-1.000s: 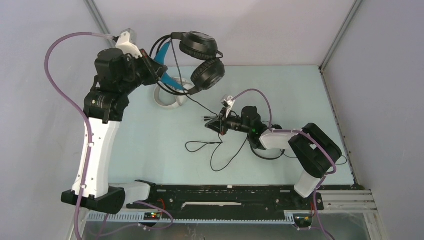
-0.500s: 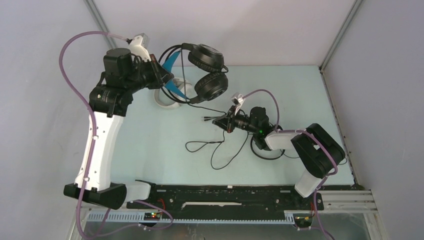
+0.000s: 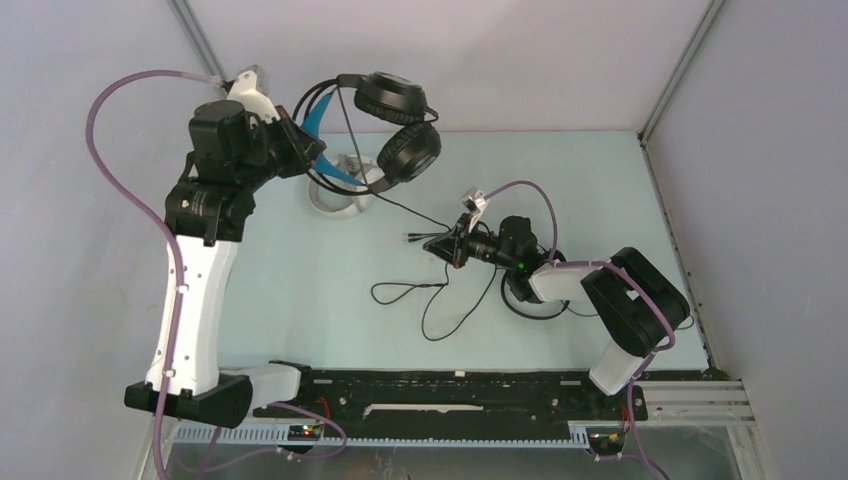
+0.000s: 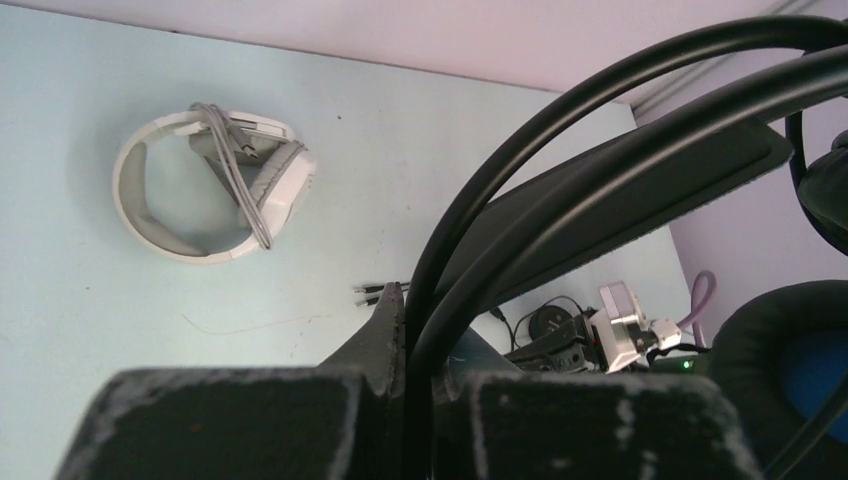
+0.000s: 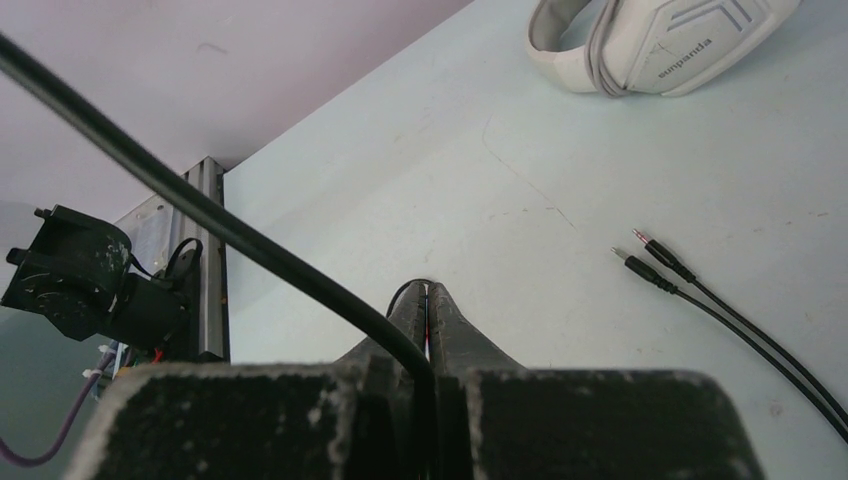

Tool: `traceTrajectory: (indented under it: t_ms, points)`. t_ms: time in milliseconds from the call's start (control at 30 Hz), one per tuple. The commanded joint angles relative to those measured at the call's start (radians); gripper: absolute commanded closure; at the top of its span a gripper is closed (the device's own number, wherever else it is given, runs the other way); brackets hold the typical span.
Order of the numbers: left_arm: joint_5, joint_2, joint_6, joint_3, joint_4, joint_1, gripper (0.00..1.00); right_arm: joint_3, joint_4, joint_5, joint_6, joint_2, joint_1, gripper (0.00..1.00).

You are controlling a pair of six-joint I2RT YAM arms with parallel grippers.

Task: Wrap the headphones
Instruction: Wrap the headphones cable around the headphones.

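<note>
Black headphones with blue lining hang in the air at the back left. My left gripper is shut on their headband, whose black bars pass between the fingers. Their black cable slopes down to my right gripper, which is shut on the cable low over the table. Loose loops of the cable and two plugs lie on the table. White-grey headphones, with their grey cable wound round them, lie flat below the left gripper.
Another pair of black headphones with a round ear cup lies under the right forearm. Walls close the table at the back and on both sides. A black rail runs along the near edge.
The left arm swung the black headphones right and down, then back up and left to about where they were. The right gripper shifted slightly right with the cable, then held still.
</note>
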Motion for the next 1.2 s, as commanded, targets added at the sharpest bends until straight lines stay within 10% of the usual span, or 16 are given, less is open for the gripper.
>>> traceTrajectory:
  t_ms: [0,567,1167]
  points:
    - [-0.008,-0.077,-0.119,-0.002,0.152,0.028,1.00,-0.008,0.015,0.028,0.001,-0.019,0.002,1.00]
    - [0.444,0.003,-0.011,-0.025,0.152,0.038,1.00,0.024,0.003,0.018,0.011,-0.072,-0.044,1.00]
    - [0.346,-0.033,0.374,-0.140,-0.016,-0.135,1.00,0.117,-0.300,-0.098,-0.004,-0.262,-0.174,1.00]
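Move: Hanging from the left fingers by their headband, the black headphones have their ear cups about 12 cm to that hand's right, 5 cm ahead and slightly lower. From the right hand, which holds their cable, those cups are some 25 cm above, 8 cm ahead and 3 cm left. On the table some 15 cm below the right hand, the plugs lie 12 cm ahead and 3 cm left; the loose cable loop is about 4 cm back. Swinging the headphones right and down towards the right hand, the left hand first drifts about 1 cm left and up, then travels some 8 cm right and 5 cm down, yawing about 30 degrees clockwise and easing back 3 cm late on. The right hand, nearly still at first, rises about 6 cm while going right and forward, then slips back slightly. Both keep their grips. ##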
